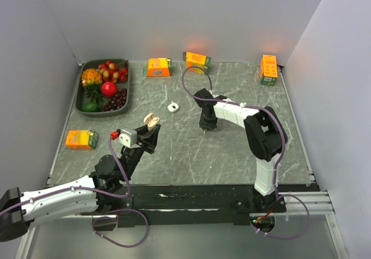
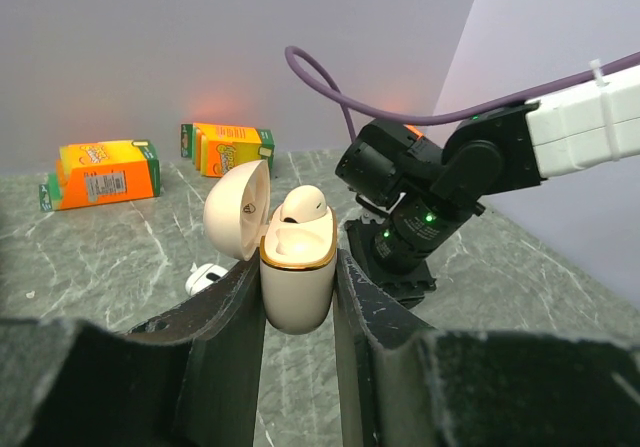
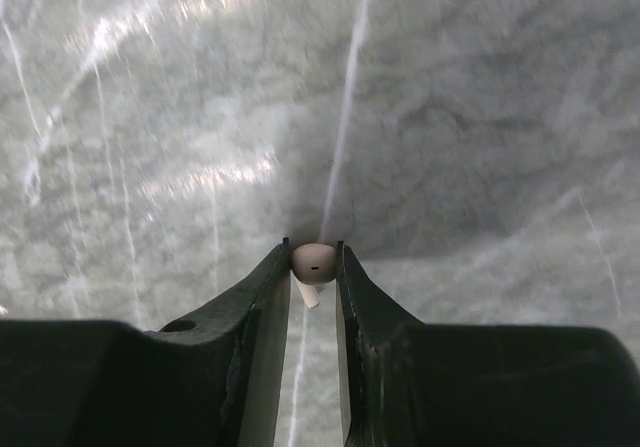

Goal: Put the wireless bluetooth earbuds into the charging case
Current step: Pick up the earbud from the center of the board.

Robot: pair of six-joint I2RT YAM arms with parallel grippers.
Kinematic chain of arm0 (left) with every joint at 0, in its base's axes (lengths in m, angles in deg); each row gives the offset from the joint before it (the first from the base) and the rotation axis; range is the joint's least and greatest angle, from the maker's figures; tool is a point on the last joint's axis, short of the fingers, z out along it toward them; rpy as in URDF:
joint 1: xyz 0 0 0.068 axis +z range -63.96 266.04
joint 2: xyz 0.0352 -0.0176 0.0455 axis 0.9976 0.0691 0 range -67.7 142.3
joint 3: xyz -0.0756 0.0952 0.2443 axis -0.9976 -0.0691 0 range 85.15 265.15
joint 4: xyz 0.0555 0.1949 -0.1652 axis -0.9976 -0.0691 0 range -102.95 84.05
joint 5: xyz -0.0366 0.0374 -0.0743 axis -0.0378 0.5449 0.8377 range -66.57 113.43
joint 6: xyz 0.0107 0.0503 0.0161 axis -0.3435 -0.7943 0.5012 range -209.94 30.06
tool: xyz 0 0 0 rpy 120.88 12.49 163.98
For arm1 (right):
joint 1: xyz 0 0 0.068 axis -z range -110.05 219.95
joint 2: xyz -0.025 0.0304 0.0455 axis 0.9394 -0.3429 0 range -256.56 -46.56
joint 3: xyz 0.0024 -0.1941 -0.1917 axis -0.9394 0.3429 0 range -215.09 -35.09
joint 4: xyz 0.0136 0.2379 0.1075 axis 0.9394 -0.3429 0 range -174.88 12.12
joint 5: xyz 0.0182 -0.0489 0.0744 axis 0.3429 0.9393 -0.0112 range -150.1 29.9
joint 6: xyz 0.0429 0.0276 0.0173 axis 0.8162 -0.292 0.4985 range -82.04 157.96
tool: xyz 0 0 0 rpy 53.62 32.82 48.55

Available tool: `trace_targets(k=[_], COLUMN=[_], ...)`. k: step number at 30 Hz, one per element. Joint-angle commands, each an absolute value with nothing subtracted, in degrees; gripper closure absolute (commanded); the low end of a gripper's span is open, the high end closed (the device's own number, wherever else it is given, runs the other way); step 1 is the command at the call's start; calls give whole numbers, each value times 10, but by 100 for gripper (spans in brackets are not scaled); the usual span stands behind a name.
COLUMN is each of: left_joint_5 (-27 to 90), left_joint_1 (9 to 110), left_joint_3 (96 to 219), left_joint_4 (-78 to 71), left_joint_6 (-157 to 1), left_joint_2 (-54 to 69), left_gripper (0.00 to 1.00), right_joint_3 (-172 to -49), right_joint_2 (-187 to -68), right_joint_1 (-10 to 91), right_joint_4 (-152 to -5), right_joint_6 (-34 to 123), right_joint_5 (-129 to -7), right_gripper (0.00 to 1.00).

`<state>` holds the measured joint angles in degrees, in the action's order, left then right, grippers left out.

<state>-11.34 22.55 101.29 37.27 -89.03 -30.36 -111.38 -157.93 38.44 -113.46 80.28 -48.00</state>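
My left gripper is shut on the beige charging case, held upright above the table with its lid swung open to the left. One white earbud sits in the case. From above, the case shows left of centre at the tip of the left gripper. My right gripper points straight down at the table near the middle. In its wrist view the right gripper is shut on the round head of a second earbud, whose stem hangs below between the fingers.
A dark tray of fruit stands at the back left. Orange cartons stand at the back, at the back right and at the left. A small white rounded piece lies between the two grippers.
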Motion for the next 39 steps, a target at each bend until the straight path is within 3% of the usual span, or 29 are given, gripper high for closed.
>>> trace_targets(k=[1,10,19,27,39], left_joint_5=[-112,-121,-92,-47,-9], left_joint_1=[223,223,226,230,254], left_joint_3=[1023,1021,1037,1085,1152], left_joint_4=[387,405,465,517,596], left_joint_6=[-886,-893,-923,-928,-903], left_joint_2=[-305,-293,-260,-192,-108], left_gripper=[99,99,99,99,99], right_joint_3=[-1107,-1065,-920,-871,-784], right_joint_2=[-1482,-1299,-1076,-1000,-980], right_joint_1=[376,346,244,197,188], right_joint_4=[-1152,-1050,-722,-567,-278], right_joint_6=[790,724,573,532,554], right_joint_5=[-466,-459,-426,-466,-576], right_gripper=[100,100,100,100,100])
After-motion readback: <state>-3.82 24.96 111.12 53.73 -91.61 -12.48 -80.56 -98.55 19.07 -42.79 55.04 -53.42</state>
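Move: The earbud is already pinched in the right fingers, right at the table top. The open charging case in the left gripper lies about 16 cm to the left of that hand, 14 cm back and 27 cm above. The white case lies on the table some 9 cm ahead of the right hand and 10 cm left, with the orange box about 27 cm ahead and 2 cm left. From the left hand, the earbud is roughly 14 cm ahead, 16 cm right and 26 cm down. The earbud, still pinched, is lifted off the table and carried steeply up about 40 cm by the right hand, which also draws back about 13 cm and drifts left, towards the charging case. The wrist swings some 100 degrees from pointing down to aiming forward-left and upward. Late on, the left hand, keeping its hold on the case, rises about 6 cm and shifts right. ##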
